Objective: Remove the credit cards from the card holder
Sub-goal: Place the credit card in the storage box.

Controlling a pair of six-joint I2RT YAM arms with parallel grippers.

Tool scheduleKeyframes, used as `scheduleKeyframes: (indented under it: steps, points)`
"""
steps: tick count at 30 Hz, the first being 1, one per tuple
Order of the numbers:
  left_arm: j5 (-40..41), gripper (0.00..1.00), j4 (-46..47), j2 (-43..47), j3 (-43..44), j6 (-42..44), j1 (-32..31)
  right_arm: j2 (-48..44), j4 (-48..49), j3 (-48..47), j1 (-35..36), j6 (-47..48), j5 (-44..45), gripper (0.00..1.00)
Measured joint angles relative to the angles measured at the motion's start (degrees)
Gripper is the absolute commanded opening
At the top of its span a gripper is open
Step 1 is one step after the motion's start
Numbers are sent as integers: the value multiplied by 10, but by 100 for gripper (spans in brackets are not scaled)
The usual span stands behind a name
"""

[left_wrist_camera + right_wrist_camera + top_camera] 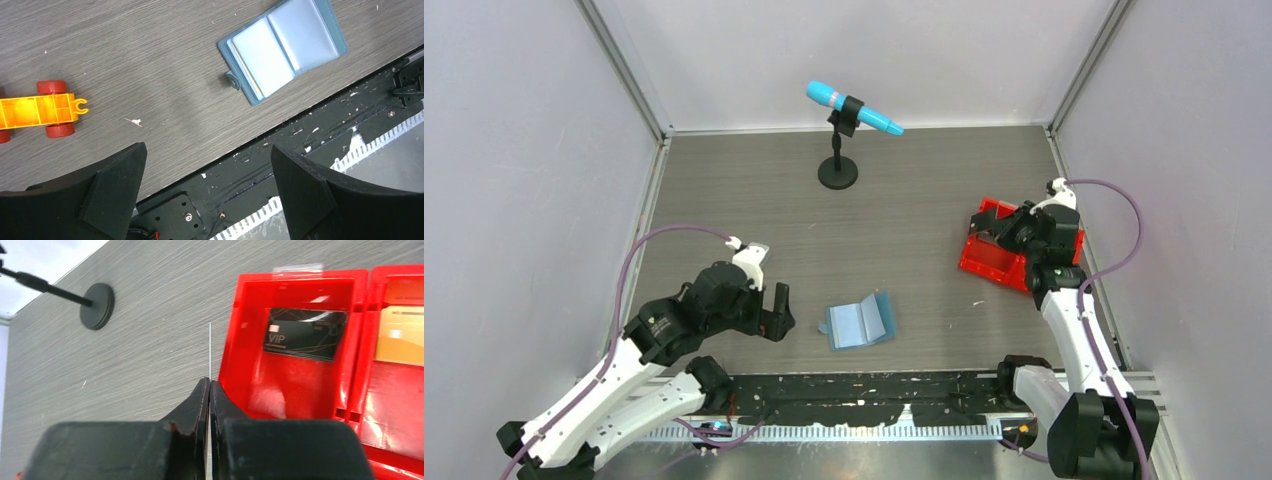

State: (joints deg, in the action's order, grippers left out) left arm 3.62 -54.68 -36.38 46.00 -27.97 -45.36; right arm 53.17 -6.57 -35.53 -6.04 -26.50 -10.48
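The teal-blue card holder [861, 322] lies open on the table near the front edge; the left wrist view shows the card holder [282, 47] with pale blue inner pockets and a thin yellowish edge in one pocket. My left gripper [776, 312] hangs open and empty to its left; in its own view the left gripper [207, 150] is over the table's front edge. My right gripper [209, 382] is shut on a thin card [210, 350] seen edge-on, at the left rim of the red bin [295, 277]. A black VIP card [305, 334] and an orange-gold card [400, 337] lie in the bin.
The red two-compartment bin [984, 262] sits at the right, under my right gripper [1002, 230]. A blue microphone [854, 108] on a black stand [838, 175] is at the back centre. An orange toy chassis with red wheels [37, 110] lies near the left arm.
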Motion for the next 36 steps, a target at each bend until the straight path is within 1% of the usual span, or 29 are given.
scheduleKeyframes:
  steps: [6,16,26,36]
  points:
    - [0,99,-1,11,0,5,0,19,9,2,-25,4,37,5]
    - [-1,99,-1,25,0,12,0,68,87,48,-51,-15,56,5]
    - [-2,99,-1,25,0,12,0,138,183,73,-66,-41,57,5]
    - [-2,99,-1,25,0,12,0,209,281,86,-91,-71,26,5]
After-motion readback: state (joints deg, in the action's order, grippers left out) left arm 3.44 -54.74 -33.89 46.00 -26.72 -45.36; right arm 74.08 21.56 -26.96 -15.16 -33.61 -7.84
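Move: The right hand holds a black card edge-on, close to the storage box's left wall; the box's left compartment, where the card is being taken, lies roughly 7 cm right, 5 cm ahead and 14 cm below. A black VIP card lies in that compartment, about 7 cm right and 6 cm ahead of the hand, the gold card some 18 cm right and 3 cm ahead. From the left hand the compartment is some 50 cm right and 22 cm ahead. Still pinching the card, the right hand sinks about 8 cm, swinging right and easing forward towards the left compartment. ##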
